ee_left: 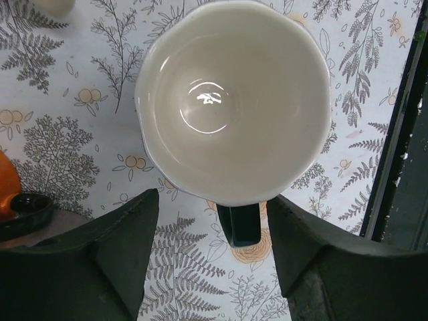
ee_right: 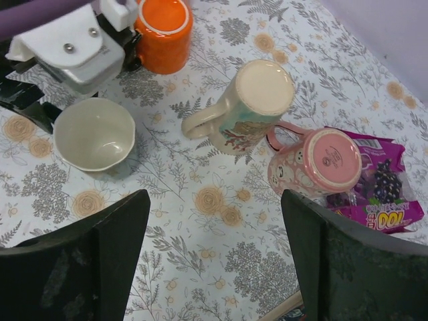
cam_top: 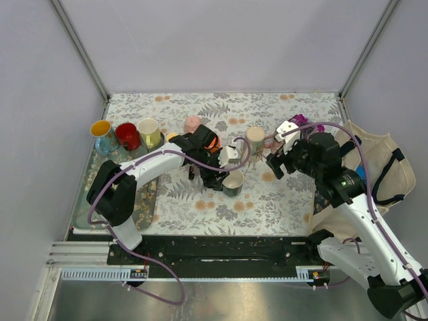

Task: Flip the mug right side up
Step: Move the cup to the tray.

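The dark mug (ee_left: 227, 100) with a cream inside stands upright on the floral cloth, mouth up; it also shows in the top view (cam_top: 233, 182) and the right wrist view (ee_right: 93, 134). My left gripper (ee_left: 212, 200) is open just above it. Its fingers sit on either side of the dark handle (ee_left: 239, 224) with cloth showing in both gaps. From above, the left gripper (cam_top: 215, 175) is right next to the mug. My right gripper (ee_right: 214, 200) is open over bare cloth, to the mug's right (cam_top: 275, 166).
A cream patterned mug (ee_right: 257, 100) and a pink mug (ee_right: 314, 167) stand bottom up ahead of the right gripper, beside a purple snack packet (ee_right: 381, 187). An orange mug (ee_right: 164, 30) sits behind the left gripper. Three mugs stand at the tray's (cam_top: 148, 200) far end; a bag (cam_top: 374, 160) lies at right.
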Tool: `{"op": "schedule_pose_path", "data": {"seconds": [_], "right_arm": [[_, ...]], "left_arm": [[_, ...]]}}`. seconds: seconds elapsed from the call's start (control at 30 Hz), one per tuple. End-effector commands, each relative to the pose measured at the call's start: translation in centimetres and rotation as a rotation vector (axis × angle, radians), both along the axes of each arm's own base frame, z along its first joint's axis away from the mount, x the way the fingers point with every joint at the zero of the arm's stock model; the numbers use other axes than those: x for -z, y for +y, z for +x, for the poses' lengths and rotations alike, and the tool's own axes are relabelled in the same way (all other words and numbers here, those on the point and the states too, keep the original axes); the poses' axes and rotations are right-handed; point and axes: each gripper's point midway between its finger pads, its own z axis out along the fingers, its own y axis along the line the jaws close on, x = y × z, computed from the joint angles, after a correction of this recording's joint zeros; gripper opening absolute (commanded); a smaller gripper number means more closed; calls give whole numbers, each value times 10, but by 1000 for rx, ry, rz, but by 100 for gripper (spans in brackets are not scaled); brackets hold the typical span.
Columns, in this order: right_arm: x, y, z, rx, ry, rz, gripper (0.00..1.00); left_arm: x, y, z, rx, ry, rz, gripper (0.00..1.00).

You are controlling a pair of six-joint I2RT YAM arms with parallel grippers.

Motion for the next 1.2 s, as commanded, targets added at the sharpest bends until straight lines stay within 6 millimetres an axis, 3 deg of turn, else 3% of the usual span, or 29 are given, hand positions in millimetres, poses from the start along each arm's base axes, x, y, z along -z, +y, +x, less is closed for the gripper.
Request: {"op": "schedule_pose_path", "data": {"seconds": [0.0, 0.13, 0.33, 0.5, 0.63, 0.73, 0.9, 1.03, 1.17], "right_arm": [[-18, -8, 14, 64, -50, 76, 88], [-8, -8, 16, 59, -37, 71, 88], [-12, -4, 20, 71, -22, 111, 88], [-8, -6, 23, 83, -14, 109, 87], [-6, -7, 24, 85, -8, 105, 87], [-5, -9, 25, 93, -9, 104, 87], [-4, -16, 26, 131, -5, 104, 87], [-6, -24, 28, 160, -14, 92, 87], [-3, -24, 27, 160, -1, 93, 87]], "left_arm": [[-17, -14, 12, -1, -79, -74, 67], [-4, -16, 2, 78, -114, -56, 60], [11, -10, -8, 109, -108, -18, 50], [13, -12, -10, 63, -79, -35, 34], [5, -17, -14, 48, -48, -63, 14], [-5, -18, -15, 45, -43, -70, 0], [-32, -2, -16, 18, -64, -48, 0], [-72, 30, -5, -86, -121, -62, 0], [-116, 86, 24, -266, -216, -69, 0]]}}
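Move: The upright green mug's middle is roughly 6 cm to the left hand's right, 1 cm back and 3 cm lower. Its handle faces the open fingers, 2 cm back, 1 cm right and 2 cm below them. The grey mug stands about 7 cm ahead and 7 cm left of that hand, the orange mug 13 cm ahead and 2 cm left, at much the same height as the green one. From the right hand, the green mug lies some 12 cm left, about level, and 18 cm below. The left fingers shut on the green mug's handle and pinch it, after the hand has eased down nearly 3 cm and back a little to reach it. The grip keeps while the hand pulls away to the left by about 6 cm and up about 5 cm, towards the tray side, turning slightly counter-clockwise. The right hand, open and empty, drifts some 3 cm forward and right. ##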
